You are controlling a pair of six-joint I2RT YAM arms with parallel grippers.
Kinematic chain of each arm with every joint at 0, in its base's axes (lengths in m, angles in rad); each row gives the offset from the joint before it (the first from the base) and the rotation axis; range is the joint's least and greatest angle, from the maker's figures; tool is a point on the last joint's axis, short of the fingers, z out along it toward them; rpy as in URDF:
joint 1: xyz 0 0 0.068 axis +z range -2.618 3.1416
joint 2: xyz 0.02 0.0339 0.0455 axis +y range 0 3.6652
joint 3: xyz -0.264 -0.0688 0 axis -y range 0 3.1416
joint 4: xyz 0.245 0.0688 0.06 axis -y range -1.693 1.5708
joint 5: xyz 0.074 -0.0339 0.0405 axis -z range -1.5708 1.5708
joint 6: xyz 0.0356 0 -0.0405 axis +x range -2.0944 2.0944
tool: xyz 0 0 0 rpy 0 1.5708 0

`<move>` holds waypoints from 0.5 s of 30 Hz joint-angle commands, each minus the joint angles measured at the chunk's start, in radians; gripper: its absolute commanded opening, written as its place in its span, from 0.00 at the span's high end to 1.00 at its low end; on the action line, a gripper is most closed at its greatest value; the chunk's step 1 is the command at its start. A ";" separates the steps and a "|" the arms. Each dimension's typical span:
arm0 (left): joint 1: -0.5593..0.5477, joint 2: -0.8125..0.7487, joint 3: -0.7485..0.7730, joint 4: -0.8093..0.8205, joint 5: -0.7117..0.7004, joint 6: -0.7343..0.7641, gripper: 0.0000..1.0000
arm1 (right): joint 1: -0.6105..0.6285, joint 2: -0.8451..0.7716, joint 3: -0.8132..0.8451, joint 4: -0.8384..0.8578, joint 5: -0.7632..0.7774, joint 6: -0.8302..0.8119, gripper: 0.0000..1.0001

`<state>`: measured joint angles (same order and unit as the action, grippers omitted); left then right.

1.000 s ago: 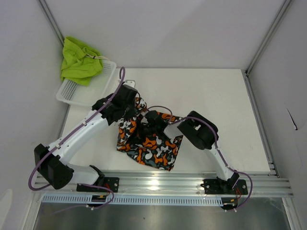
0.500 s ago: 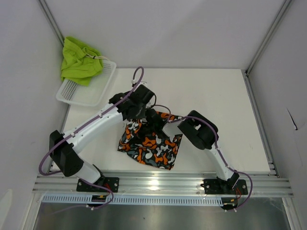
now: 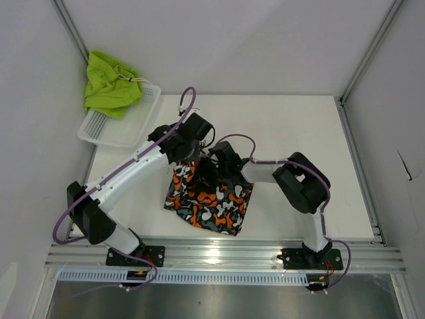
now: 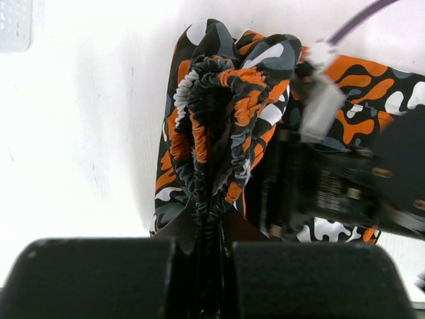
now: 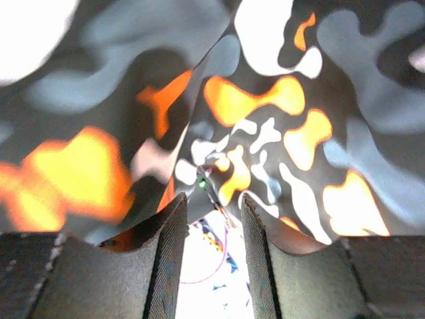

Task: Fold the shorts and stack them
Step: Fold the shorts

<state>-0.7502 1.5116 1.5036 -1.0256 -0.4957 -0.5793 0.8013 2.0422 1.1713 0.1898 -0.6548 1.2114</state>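
Note:
The camo shorts point(image 3: 211, 203) lie bunched at the table's middle, near the front. My left gripper point(image 3: 192, 151) is shut on their gathered elastic waistband point(image 4: 216, 100), which runs straight down between the left gripper's point(image 4: 206, 242) closed jaws. Just to its right, my right gripper point(image 3: 212, 169) sits low against the same fabric. In the right wrist view the right gripper point(image 5: 214, 207) is open, and the camo shorts point(image 5: 265, 100) fill the picture just beyond the tips, with nothing between them. The lime green shorts point(image 3: 109, 83) are heaped on the far end of the basket.
The white mesh basket point(image 3: 106, 129) stands at the table's far left corner, partly over the edge. Metal frame posts point(image 3: 362, 66) and white walls close in the table. The right arm's dark wrist point(image 4: 332, 193) crowds the left wrist view.
My right gripper has opened and let go of the camo fabric, and its elbow swung right. The left arm carried the waistband to the right and a little farther back.

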 commanded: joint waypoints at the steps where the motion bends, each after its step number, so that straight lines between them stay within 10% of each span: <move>1: 0.005 -0.024 0.024 0.001 -0.023 -0.020 1.00 | -0.019 -0.132 -0.041 -0.101 0.072 -0.082 0.58; 15: -0.038 -0.037 -0.094 0.099 -0.004 -0.096 1.00 | -0.186 -0.628 -0.275 -0.638 0.524 -0.415 0.37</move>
<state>-0.7658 1.5093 1.4132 -0.9707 -0.4942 -0.6262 0.6472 1.5036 0.9398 -0.2806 -0.3103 0.8932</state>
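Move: The left fingers still hold the shorts' bunched waistband. The middle of their lying part is about 9 cm back, 6 cm right and 19 cm below this hand; the white basket stands some 22 cm ahead and 26 cm left. From the open right hand, close over the cloth, that lying middle is about 3 cm back, 3 cm right and 5 cm below. The shorts' right edge lies roughly 18 cm to its right, level with it and 6 cm below. The right hand, its fingers already apart and opening further, clears out from beside the held bunch and sweeps about 15 cm to the right, rising some 4 cm on the way, over the lying cloth towards the shorts' right edge, while its left-pointing fingers tip about 20 degrees farther down and swing a little clockwise. The left hand keeps its shut grip on the waistband and, after a short wait, sinks 2 or 3 cm towards the table with hardly any turn. ##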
